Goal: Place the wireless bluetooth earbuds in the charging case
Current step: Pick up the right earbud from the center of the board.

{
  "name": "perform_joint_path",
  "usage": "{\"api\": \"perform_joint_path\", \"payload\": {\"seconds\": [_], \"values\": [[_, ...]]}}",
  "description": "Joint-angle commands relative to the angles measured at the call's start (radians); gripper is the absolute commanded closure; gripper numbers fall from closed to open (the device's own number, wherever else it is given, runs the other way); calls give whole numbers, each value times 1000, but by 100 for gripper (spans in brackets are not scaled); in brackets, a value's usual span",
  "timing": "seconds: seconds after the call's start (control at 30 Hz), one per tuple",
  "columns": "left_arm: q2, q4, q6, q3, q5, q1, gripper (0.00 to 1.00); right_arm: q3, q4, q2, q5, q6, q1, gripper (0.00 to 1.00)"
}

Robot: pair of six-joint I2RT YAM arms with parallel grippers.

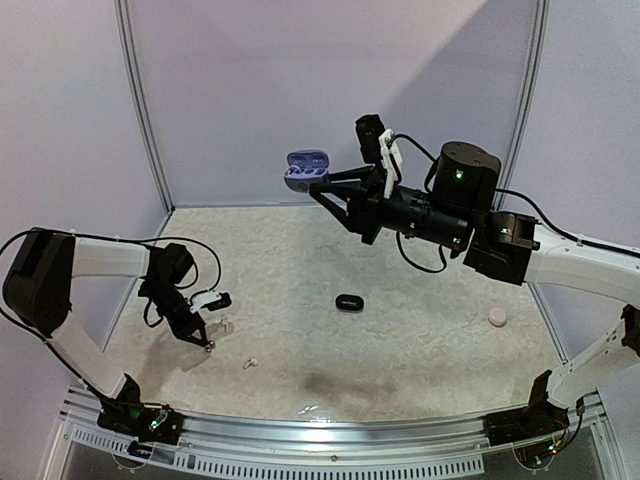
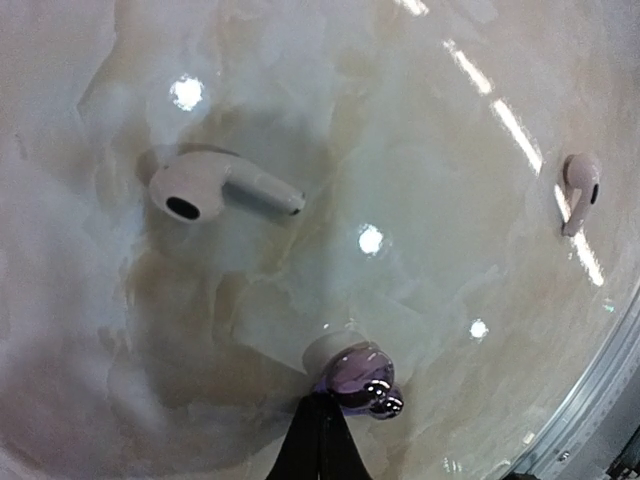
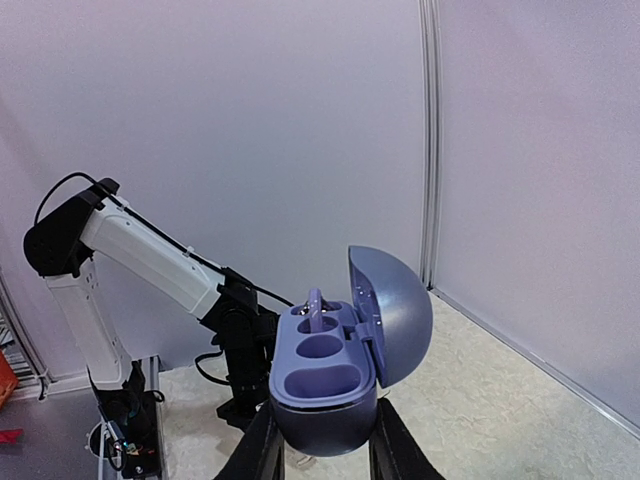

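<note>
My left gripper is down at the table surface, its black fingers pinched together on the edge of a glossy purple earbud with a pale tip. In the top view the same gripper sits low at the left. My right gripper is raised high, shut on the blue-purple charging case, whose lid stands open. One purple earbud stands in the case's far socket, and the nearer sockets are empty. The case shows high at the back in the top view.
Two white stemmed earbuds lie on the table near the left gripper, one close by and another towards the metal front rail. A small black case sits mid-table and a pale round object lies at the right.
</note>
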Motion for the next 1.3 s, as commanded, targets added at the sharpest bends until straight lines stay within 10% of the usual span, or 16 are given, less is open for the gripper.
{"api": "perform_joint_path", "payload": {"seconds": [0.0,0.47,0.67,1.27], "values": [[2,0,7,24,7,-37,100,-8,-11,-30,15,-1,-7,100],[-41,-32,81,38,-63,-88,100,-2,-22,-28,21,-14,-6,100],[-45,-31,13,43,-52,-87,80,-6,-32,-41,17,-21,-6,100],[-37,11,-43,8,-6,-109,72,-26,-51,-70,33,2,-6,100]]}}
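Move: The purple earbud lies right at the left hand's shut fingertips, about 1 cm to the right, 1 cm back and 1 cm lower. One white earbud lies some 5 cm ahead and 3 cm to the right of the left hand; the other white earbud is roughly 4 cm back and 9 cm to the right, both about 1 cm lower. From the right hand, which holds the open charging case, the purple earbud is about 25 cm left, 2 cm back and 41 cm below. With its fingers still shut against the purple earbud, the left hand goes about 1 cm to the right and 1 cm up, turning slightly clockwise, then opens its fingers to roughly a quarter while staying nearly in place. It then turns part of the way back and creeps another half centimetre right, sinking slightly, the parted tips around the earbud's near side. ##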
